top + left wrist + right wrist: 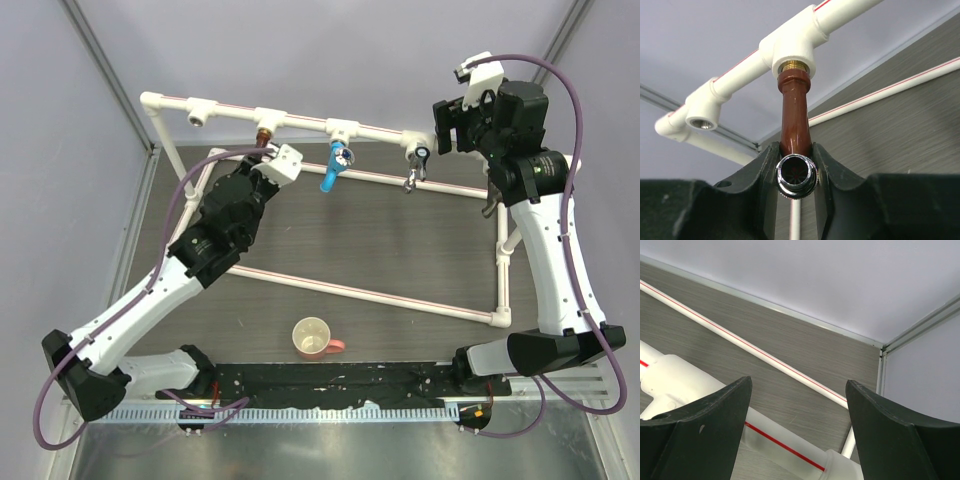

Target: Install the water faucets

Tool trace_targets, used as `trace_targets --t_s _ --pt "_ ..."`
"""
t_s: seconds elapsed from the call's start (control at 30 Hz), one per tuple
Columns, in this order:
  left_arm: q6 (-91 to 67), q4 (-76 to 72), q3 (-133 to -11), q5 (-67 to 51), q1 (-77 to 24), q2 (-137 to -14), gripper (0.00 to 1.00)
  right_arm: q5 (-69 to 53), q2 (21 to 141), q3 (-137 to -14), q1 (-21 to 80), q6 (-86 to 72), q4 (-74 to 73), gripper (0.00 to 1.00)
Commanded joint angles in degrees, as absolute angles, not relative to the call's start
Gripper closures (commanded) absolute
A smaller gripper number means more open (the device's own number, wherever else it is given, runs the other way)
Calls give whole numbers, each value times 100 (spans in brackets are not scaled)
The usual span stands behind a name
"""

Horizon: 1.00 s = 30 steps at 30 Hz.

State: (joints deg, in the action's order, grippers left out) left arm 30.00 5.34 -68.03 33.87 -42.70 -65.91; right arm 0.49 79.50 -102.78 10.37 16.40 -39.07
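Observation:
The copper-coloured faucet (794, 117) hangs from a white tee socket (792, 47) on the raised pipe, its brass thread in the socket; in the top view it (264, 136) sits just past my left wrist. My left gripper (796, 172) is shut on it near its chrome spout end. A blue faucet (336, 166) and a dark chrome faucet (416, 168) hang from the tees to the right. My right gripper (798, 390) is open and empty, above the right end of the pipe frame (462, 122).
An empty tee socket (198, 118) sits at the pipe's left end, also in the left wrist view (702, 120). White pipe frame rails (350, 290) cross the dark table. A cream cup (312, 337) stands near the front edge. Walls close the back and sides.

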Motion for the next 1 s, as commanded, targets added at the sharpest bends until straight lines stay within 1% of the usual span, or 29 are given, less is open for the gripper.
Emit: trace_targets --t_s 0.0,0.07,0.1,0.23,0.27,0.37,0.47,0.5,0.53,0.6,0.73,0.87,0.97 --pt "4338 193 -6794 3287 -4508 -6653 78 -492 8007 -10134 1274 1529 -4526 17" --pt "4770 202 -6689 3392 -4640 -6680 80 -492 8016 -10134 1283 1538 -4526 17" --pt "5268 202 -6645 3453 -4693 -6706 80 -501 8016 -10134 1283 1538 -4526 17" --pt "6422 27 -6286 4032 -4913 -6934 80 -492 8016 -10125 1283 1538 -4526 17" --pt "6590 -139 -6206 4147 -4939 -6952 80 -492 8016 -10125 1292 1538 -4526 17" --pt "6750 -456 -6029 4315 -5010 -7040 77 -475 8024 -10125 1292 1538 -4526 17" --pt "6294 -449 -6091 4158 -5027 -6909 50 -466 8007 -10125 1283 1538 -4526 17" --pt "6180 -440 -6152 4114 -5019 -6865 28 -457 8007 -10125 1292 1538 -4518 17" --pt "5926 -422 -6187 4078 -5019 -6760 20 -448 8007 -10125 1292 1547 -4526 17" --pt "5626 -300 -6318 3964 -5019 -6654 10 -457 8007 -10125 1301 1538 -4526 17" --pt "4634 -18 -6530 3622 -5019 -6303 1 -457 8033 -10125 1301 1547 -4526 17" --pt "3396 219 -6688 3358 -5010 -5828 0 -448 8051 -10134 1301 1556 -4526 17" --pt "2148 308 -6689 2989 -4931 -5415 0 -439 8051 -10134 1301 1547 -4526 17"
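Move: The left hand already has the brown faucet pinched, its thread in the second white tee from the left; that tee is about 4 cm ahead of the hand point and 4 cm higher. The empty end tee stands some 10 cm left, 6 cm ahead and 5 cm up, the blue faucet about 12 cm right and 1 cm back, near hand height. From the idle right hand, the brown faucet's tee lies about 27 cm left, level fore-and-aft and some 4 cm lower. Keeping its pinch on the brown faucet, the left hand rolls about 30 degrees, left side rising (clockwise as seen from behind the hand), nearly in place, to screw the faucet into its tee. The fingers then open wide and let go while the hand dips a centimetre or so and slides about 2 cm right, then it pulls back some 4 cm away from the bar, ending about 2 cm above its start, and rolls most of the way back. ##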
